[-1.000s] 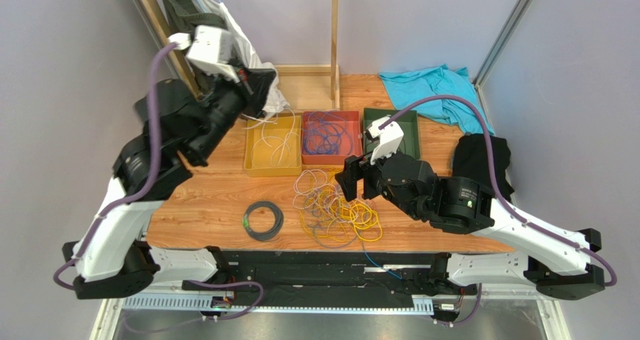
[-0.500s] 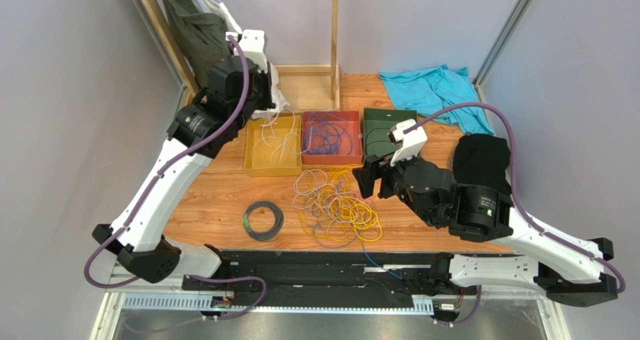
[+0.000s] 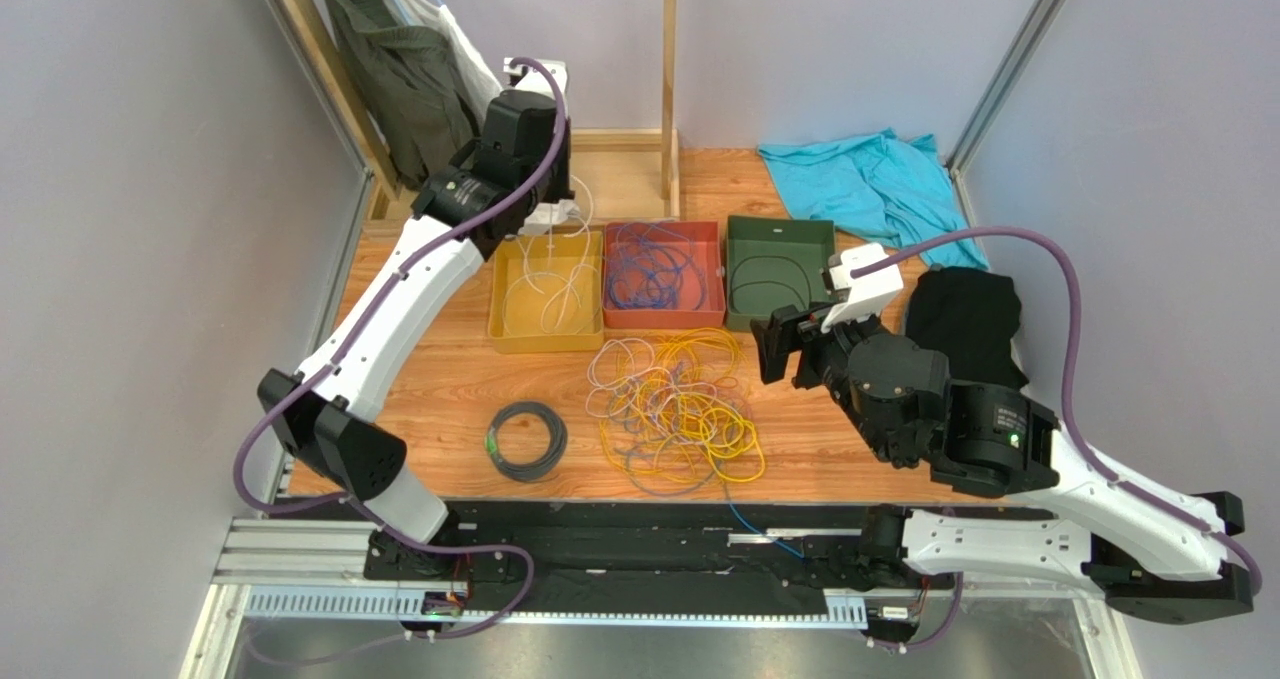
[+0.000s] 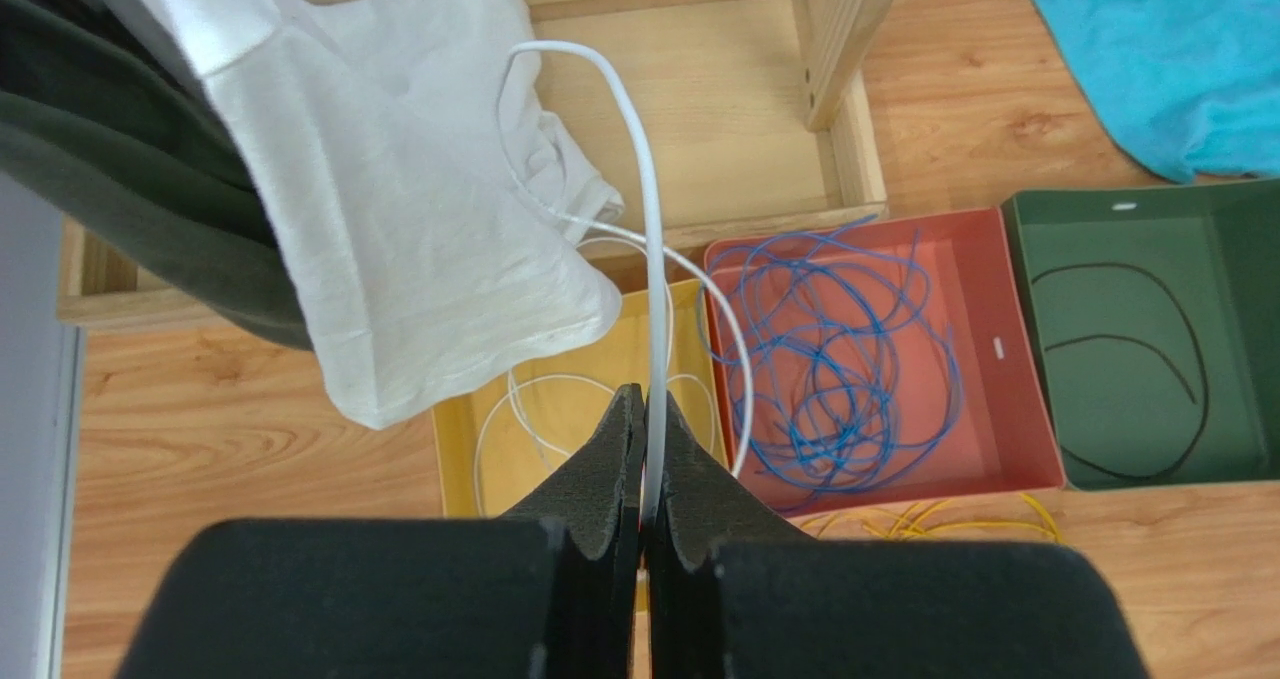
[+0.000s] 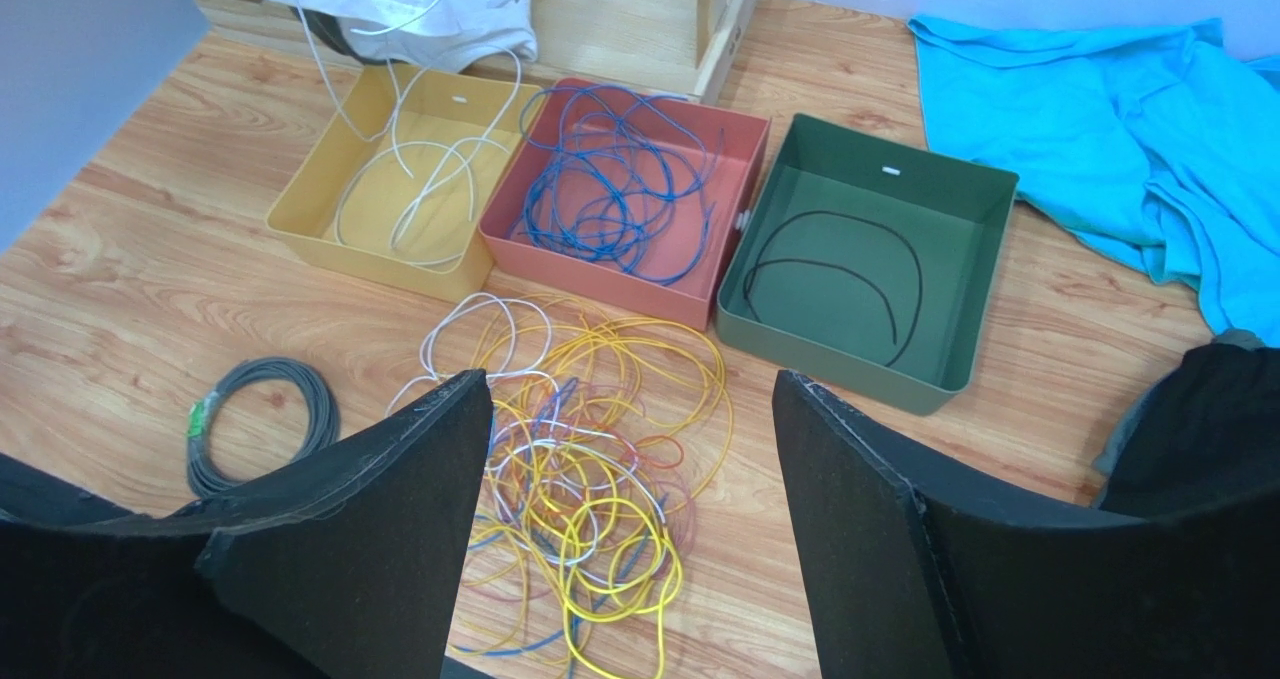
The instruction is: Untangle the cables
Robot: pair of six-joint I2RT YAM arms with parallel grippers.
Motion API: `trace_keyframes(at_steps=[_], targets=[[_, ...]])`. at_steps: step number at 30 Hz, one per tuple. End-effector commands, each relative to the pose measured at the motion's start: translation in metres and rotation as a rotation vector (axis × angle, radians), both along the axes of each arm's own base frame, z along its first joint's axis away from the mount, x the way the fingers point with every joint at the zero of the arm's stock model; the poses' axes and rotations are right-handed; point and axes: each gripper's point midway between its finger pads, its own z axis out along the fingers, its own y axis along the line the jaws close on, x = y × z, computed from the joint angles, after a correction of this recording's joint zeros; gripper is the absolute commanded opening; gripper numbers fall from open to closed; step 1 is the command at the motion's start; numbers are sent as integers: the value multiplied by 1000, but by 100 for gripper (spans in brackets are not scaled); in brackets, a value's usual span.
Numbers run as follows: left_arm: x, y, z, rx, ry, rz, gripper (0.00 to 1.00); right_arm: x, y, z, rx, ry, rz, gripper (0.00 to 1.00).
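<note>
A loose tangle of cables (image 3: 673,406), mostly yellow with white, blue and reddish strands, lies on the wooden table; the right wrist view shows the tangle (image 5: 594,469) below the fingers. My left gripper (image 4: 646,397) is shut on a white cable (image 4: 649,259). It hangs high over the back of the yellow tray (image 3: 501,289), and the cable trails down into that tray. My right gripper (image 5: 628,382) is open and empty, hovering to the right of the tangle near the green tray (image 3: 733,274).
The red tray (image 3: 661,319) holds blue cables and the green tray one black cable. A black coil with a green tag (image 3: 526,439) lies front left. White cloth (image 4: 406,214) hangs on the wooden frame; teal cloth (image 3: 864,177) and black cloth (image 3: 962,312) lie at the right.
My left arm has moved lower over the yellow tray with the white cable. My right gripper has drawn back to the right, away from the tangle.
</note>
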Motion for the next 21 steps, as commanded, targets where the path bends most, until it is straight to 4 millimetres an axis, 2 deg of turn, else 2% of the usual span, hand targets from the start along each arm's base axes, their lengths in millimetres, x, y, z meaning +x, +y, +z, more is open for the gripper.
trace_keyframes(at_steps=[1, 2, 4, 5, 7, 17, 21], targets=[[17, -2, 2, -19, -29, -7, 0, 7, -1, -1, -33, -32, -34, 73], [18, -3, -11, -11, -5, -8, 0, 8, 0, -2, -39, -32, -34, 73], [23, -2, -25, -12, 11, 0, 0, 9, 2, -5, -54, -32, -36, 73], [23, -1, -40, -10, 42, 7, 0, 9, 3, -7, -59, -31, -34, 73], [26, 1, -54, -15, 62, 16, 0, 10, 3, -9, -65, -28, -32, 73], [34, 32, -160, -3, 295, 104, 0, 15, 7, -20, -98, -14, -41, 73], [37, 34, -201, 3, 391, 103, 0, 18, 8, -23, -107, -7, -45, 72]])
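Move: My left hand holds the white cable high over the yellow box, whose middle is about 6 cm ahead, 4 cm to my left and some 31 cm below. The white cloth hangs about 10 cm ahead and 6 cm left, its hem some 15 cm down. The red box is 8 cm ahead and 9 cm right; the tangle lies 14 cm back and 12 cm right. From my right hand the yellow box is about 29 cm ahead and 22 cm left. Keeping the white cable pinched, I lower my left hand some 18 cm towards the yellow box, slowly at first and then faster, easing about 3 cm forward and, late on, nearly 4 cm left while the fingers tip down about 20 degrees. My right hand, open and empty, sinks a couple of centimetres and rolls slightly. ##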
